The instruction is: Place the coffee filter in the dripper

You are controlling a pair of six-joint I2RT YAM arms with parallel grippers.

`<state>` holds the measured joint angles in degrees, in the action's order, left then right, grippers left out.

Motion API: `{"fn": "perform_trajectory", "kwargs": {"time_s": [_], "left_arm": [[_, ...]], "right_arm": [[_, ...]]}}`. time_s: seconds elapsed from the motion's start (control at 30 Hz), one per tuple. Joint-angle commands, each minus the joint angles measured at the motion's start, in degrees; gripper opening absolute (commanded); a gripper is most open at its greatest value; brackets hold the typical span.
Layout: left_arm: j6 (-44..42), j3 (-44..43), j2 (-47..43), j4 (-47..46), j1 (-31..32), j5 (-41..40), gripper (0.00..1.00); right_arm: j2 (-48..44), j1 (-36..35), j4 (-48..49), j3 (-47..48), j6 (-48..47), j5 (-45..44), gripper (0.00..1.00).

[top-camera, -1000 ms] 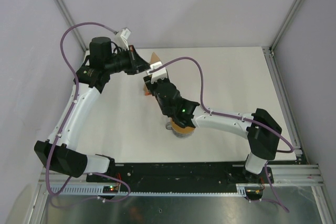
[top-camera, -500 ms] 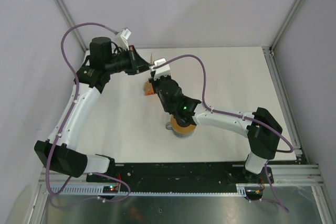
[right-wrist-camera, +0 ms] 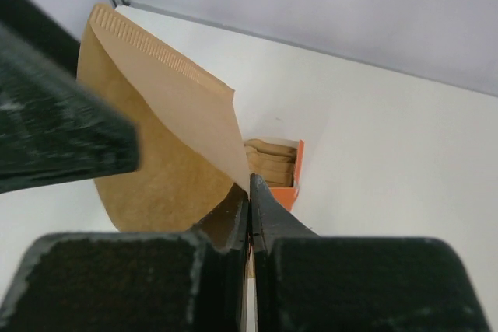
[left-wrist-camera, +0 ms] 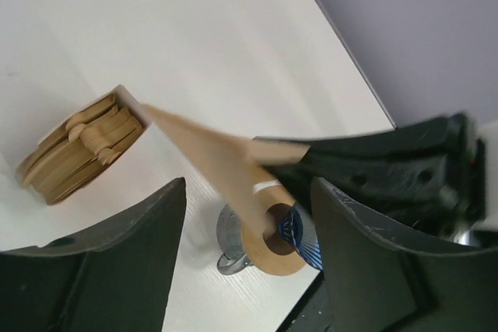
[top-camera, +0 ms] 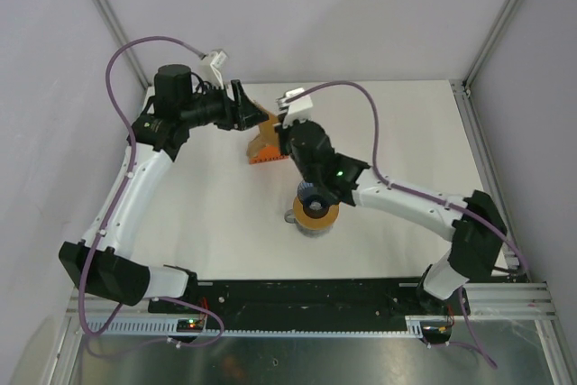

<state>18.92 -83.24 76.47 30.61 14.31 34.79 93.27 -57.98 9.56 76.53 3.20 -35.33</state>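
Note:
The tan paper coffee filter (right-wrist-camera: 163,145) hangs in the air over the orange box, pinched at one corner by my shut right gripper (right-wrist-camera: 249,186). From above, the filter (top-camera: 267,135) sits between the two grippers. My left gripper (top-camera: 251,114) stands open just left of it, and its fingers (left-wrist-camera: 117,270) straddle the filter's edge (left-wrist-camera: 218,161) without touching. The blue ribbed dripper (left-wrist-camera: 302,237) peeks out behind the grey cup's tan ring. In the top view the dripper (top-camera: 307,190) is mostly hidden under the right arm.
An orange box (top-camera: 264,156) of spare filters (left-wrist-camera: 78,149) lies on the white table below the held filter. The grey cup with the orange-tan ring (top-camera: 315,215) stands near the middle front. Metal frame posts border the table's back corners.
My left gripper has opened and let go of the filter. My right gripper has shut on it, and the right arm has moved slightly right with the filter.

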Motion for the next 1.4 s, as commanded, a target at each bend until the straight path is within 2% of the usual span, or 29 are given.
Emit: {"fn": "perform_trajectory", "kwargs": {"time_s": [0.0,0.27,0.37,0.6,0.83,0.93,1.07,1.27,1.37], "left_arm": [[-5.5,-0.7,-3.2,-1.2,0.3,0.7,0.73],[-10.9,-2.1,-5.3,-1.1,0.3,4.8,0.75],[-16.9,-2.3,-6.3,0.4,0.9,6.2,0.75],[-41.5,-1.9,-8.7,9.9,4.5,6.4,0.74],[-62.7,-6.3,-7.7,24.7,10.0,4.0,0.75],[-70.7,-7.4,-8.7,28.0,14.6,1.2,0.75],[-77.4,-10.2,-9.7,29.4,21.7,-0.4,0.77],[-88.1,-7.3,-10.7,29.7,37.5,-5.4,0.86],[-90.0,-7.6,-8.5,29.5,39.8,-5.1,0.88]], "right_arm": [[-8.6,4.9,-11.0,2.5,9.1,8.7,0.0],[-20.4,12.3,-29.8,2.6,15.4,21.1,0.0],[-24.2,14.2,-38.2,3.9,16.9,24.1,0.0],[-22.8,13.7,-64.0,15.4,18.4,29.8,0.0],[-15.6,6.2,-79.1,23.9,18.6,28.0,0.0],[-14.5,5.2,-81.7,24.9,18.9,25.7,0.0],[-14.0,4.6,-81.9,24.7,18.5,26.9,0.0],[-12.9,4.6,-81.1,23.5,16.8,28.6,0.0],[-12.9,5.2,-79.4,22.0,16.2,30.0,0.0]]}}
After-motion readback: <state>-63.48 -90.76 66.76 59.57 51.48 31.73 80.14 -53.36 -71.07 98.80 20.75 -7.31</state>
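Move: The right hand already pinches the filter. From it the dripper, seated on the glass carafe, lies about 11 cm back, 9 cm to the right and 15 cm below; the orange filter box stands some 14 cm ahead, 3 cm to the left and 24 cm lower. From the left hand, empty and already open beside the filter, the dripper is roughly 9 cm back, 13 cm to the right and 20 cm down. The right hand keeps its pinch on the filter and carries it away from the left hand towards the dripper, first to the right and up about 7 cm, then back some 16 cm in all and down again to about its starting height, while its fingers tip from nearly level to steeply down, about 45 degrees, and it eases to a stop above the dripper. The empty left hand draws back about 19 cm and some 7 cm to the right, opening a little wider as its wrist swings round until the fingers point right and down, and it is still travelling at the end. ##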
